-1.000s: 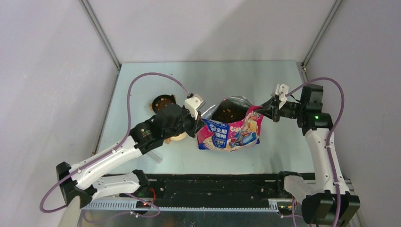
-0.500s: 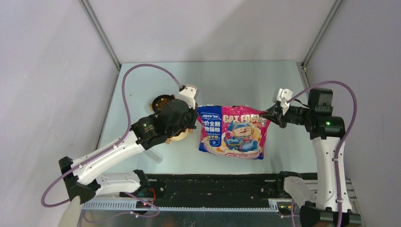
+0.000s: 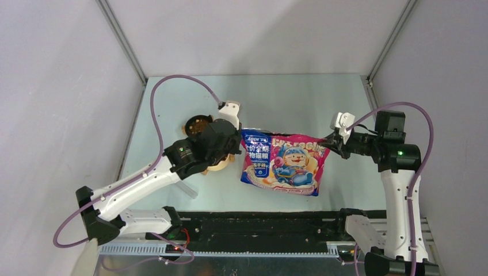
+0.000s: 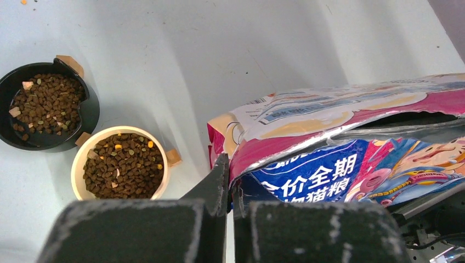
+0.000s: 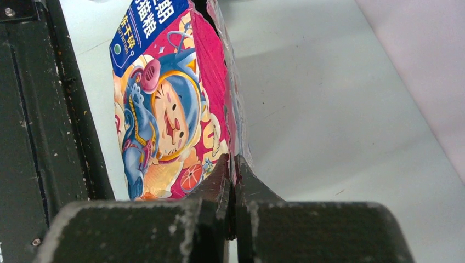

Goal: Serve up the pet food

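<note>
Brown pet food fills a black bowl (image 4: 49, 104) and a cream bowl (image 4: 125, 163) in the left wrist view. Seen from above, the black bowl (image 3: 195, 123) shows behind my left arm, which covers most of the cream bowl (image 3: 220, 167). The blue-and-pink cat bag (image 3: 282, 164) hangs stretched between both grippers with its printed front facing up. My left gripper (image 3: 240, 138) (image 4: 231, 178) is shut on the bag's top left corner. My right gripper (image 3: 329, 141) (image 5: 231, 164) is shut on its top right corner. The bag's contents are hidden.
Both bowls stand just left of the bag (image 4: 340, 148). A black rail (image 3: 259, 227) runs along the near table edge below the bag. Grey walls enclose the table on the left, back and right. A pale clear piece (image 3: 187, 190) lies beside my left arm.
A second ago the bag's mouth gaped upward with kibble showing. Both grippers have since pulled apart, drawing the top edge taut so the mouth is flat and the front faces up.
</note>
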`<state>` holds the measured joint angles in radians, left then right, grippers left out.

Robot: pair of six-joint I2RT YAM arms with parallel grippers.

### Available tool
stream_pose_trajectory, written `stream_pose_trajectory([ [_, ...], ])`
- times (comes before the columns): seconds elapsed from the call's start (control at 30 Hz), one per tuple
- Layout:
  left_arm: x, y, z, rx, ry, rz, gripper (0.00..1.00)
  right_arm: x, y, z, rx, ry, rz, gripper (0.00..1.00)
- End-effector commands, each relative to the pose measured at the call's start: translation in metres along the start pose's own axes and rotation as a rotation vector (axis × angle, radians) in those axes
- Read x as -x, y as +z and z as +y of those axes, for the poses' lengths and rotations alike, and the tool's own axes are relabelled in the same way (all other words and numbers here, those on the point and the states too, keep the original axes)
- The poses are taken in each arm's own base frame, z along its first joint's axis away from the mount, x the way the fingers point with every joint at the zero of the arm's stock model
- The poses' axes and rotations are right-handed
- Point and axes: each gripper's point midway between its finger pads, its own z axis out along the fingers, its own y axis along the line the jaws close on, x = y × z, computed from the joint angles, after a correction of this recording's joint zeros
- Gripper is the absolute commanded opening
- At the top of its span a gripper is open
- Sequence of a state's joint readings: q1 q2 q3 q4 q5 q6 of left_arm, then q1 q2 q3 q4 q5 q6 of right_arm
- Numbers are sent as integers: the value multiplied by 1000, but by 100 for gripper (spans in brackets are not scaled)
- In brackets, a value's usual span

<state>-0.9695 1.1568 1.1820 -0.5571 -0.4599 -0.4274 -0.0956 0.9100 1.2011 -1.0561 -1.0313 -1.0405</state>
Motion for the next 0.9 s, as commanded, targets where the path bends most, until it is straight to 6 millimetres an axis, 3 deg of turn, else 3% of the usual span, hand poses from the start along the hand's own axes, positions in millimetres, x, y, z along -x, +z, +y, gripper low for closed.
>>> stream_pose_trajectory([
  [0.0,49,-24,47,183,-26,-162,0,48,-23,-25,-135,-309,-62,0],
  [0.2,37,-24,5,-92,77,-130,3,43,-18,-8,-63,-375,-63,0],
  [0.27,36,-28,-9,-182,127,-138,18,47,-17,-6,-53,-384,-78,0],
  [0.33,35,-32,-21,-269,186,-151,56,51,-15,-6,-51,-378,-96,0],
  [0.37,35,-33,-24,-293,230,-159,65,52,-15,-6,-52,-374,-103,0],
  [0.4,36,-35,-31,-339,251,-164,83,56,-15,-9,-63,-371,-113,0],
  [0.47,38,-38,-38,-380,312,-176,97,58,-14,-10,-67,-364,-122,0],
  [0.63,37,-33,-51,-456,514,-167,99,60,-12,-10,-59,-357,-135,0],
  [0.7,24,-29,-66,-543,631,-119,99,62,-12,-12,-67,-347,-140,0],
  [0.73,30,-32,-73,-565,685,-139,99,63,-13,-14,-76,-335,-142,0],
  [0.87,24,-28,-94,-627,833,-84,99,65,-13,-16,-86,-326,-146,0],
])
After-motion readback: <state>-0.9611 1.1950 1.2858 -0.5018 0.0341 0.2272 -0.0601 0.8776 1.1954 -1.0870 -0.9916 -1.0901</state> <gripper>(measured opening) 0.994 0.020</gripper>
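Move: The pet food bag's left top corner is already pinched in the left hand; its middle lies about 12 cm right, 2 cm back and 11 cm below that hand. From it, the cream bowl is some 12 cm ahead and 8 cm left, the black bowl 25 cm ahead and 16 cm left, and the scoop 20 cm left and 2 cm back, all about 20 cm below. The right hand grips the other corner, bag middle about 12 cm left, 1 cm ahead and 13 cm below. The bag's left top corner comes free as the left hand, easing back a little, spreads its fingers wide and lifts nearly 4 cm, then swings right above the mouth towards the bag's middle, about 5 cm, turning clockwise some 40 degrees. The right hand keeps its pinch on the other corner, drawing back about 1 cm. ##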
